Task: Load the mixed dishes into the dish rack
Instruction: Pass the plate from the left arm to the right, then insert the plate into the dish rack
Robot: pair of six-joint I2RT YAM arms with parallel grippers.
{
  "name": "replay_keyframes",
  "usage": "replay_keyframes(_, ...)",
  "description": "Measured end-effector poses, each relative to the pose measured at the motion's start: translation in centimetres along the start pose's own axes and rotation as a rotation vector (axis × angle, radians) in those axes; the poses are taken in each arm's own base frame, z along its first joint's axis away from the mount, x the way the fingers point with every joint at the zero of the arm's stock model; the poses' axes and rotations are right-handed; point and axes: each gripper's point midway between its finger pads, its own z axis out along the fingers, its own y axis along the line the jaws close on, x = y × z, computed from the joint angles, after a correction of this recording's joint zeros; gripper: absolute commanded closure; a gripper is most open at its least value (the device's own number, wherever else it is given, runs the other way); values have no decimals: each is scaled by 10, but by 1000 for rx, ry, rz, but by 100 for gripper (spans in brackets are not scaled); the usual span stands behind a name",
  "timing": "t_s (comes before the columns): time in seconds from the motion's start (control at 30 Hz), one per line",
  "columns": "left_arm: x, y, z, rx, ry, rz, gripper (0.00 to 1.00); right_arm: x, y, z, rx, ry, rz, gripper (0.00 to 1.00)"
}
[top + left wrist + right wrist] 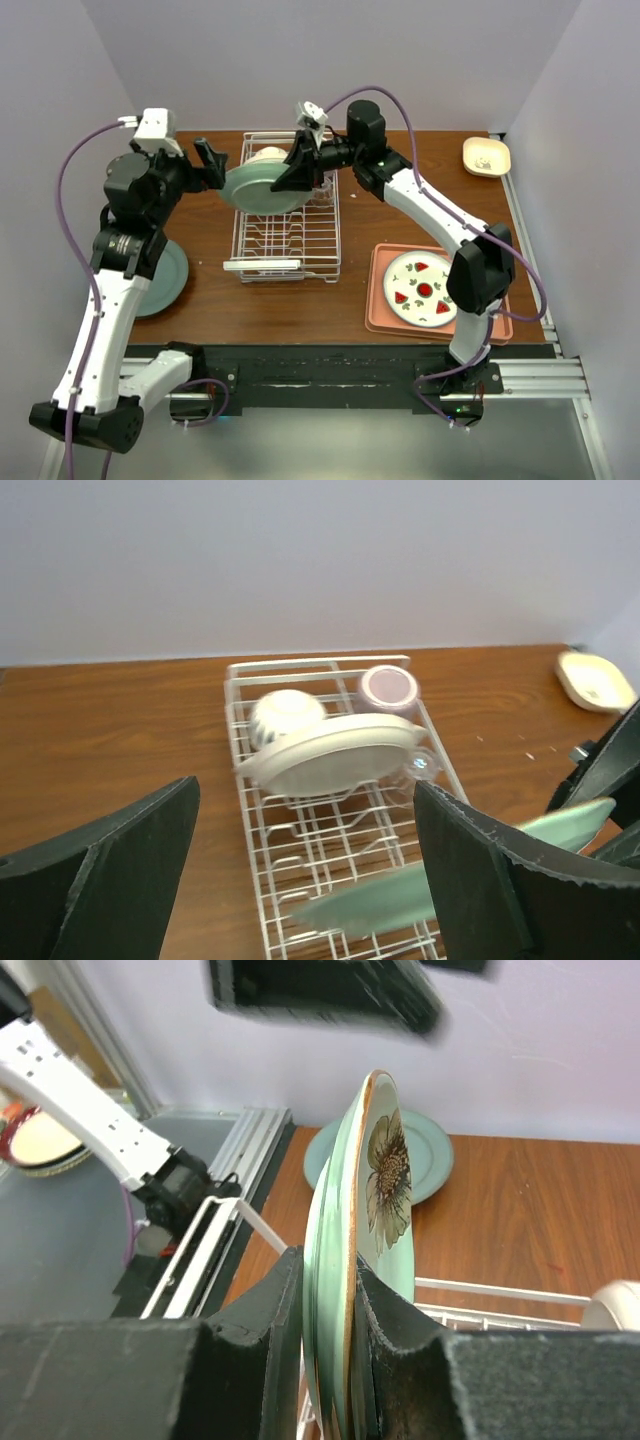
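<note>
The white wire dish rack (290,240) stands mid-table. My right gripper (300,168) is shut on the rim of a pale green plate (262,188), held on edge over the rack's far half. In the right wrist view that flower-printed plate (375,1190) sits clamped between the fingers (270,1310). My left gripper (212,160) is open just left of the plate, not touching it. In the left wrist view its fingers (120,870) frame the rack (290,830), which holds a white bowl (285,715), a cream plate (335,752), a purple cup (388,685) and a clear glass (420,765).
A second pale green plate (168,280) lies flat at the table's left, partly under the left arm. A salmon-pink tray (385,300) at the front right carries a patterned plate (422,288). A small cream dish (487,156) sits at the back right corner.
</note>
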Motion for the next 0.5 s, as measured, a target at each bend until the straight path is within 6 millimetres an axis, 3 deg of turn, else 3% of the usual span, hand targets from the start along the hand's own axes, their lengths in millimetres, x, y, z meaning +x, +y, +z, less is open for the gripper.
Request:
replay_keyframes(0.17, -17, 27, -34, -182, -72, -37, 5, 17, -29, -5, 29, -17, 62, 100)
replay_keyframes(0.3, -17, 41, -48, -267, -84, -62, 4, 42, -54, -5, 50, -7, 134, 100)
replay_keyframes(0.5, 14, 55, -45, -340, -13, -88, 4, 72, -82, -3, 90, 7, 192, 100)
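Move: The green plate is already in the right hand alone. The free rack slots it is headed for lie some 9 cm ahead of that hand, about 2 cm left and 16 cm below. From the same hand, the white plate stands roughly 15 cm ahead, 4 cm left and 13 cm down; the small glass is about 14 cm ahead, 8 cm right and 18 cm down. From the left hand, the slots are around 7 cm ahead, 11 cm right and 18 cm down. The green plate, still pinched at its rim by the right fingers, is carried down about 8 cm and forward about 7 cm, towards the slots on the near side of the white plate, as the wrist tips some 10 degrees. The empty left hand, fingers wide open, backs off about 6 cm left and a little back, turning some 20 degrees counter-clockwise. ##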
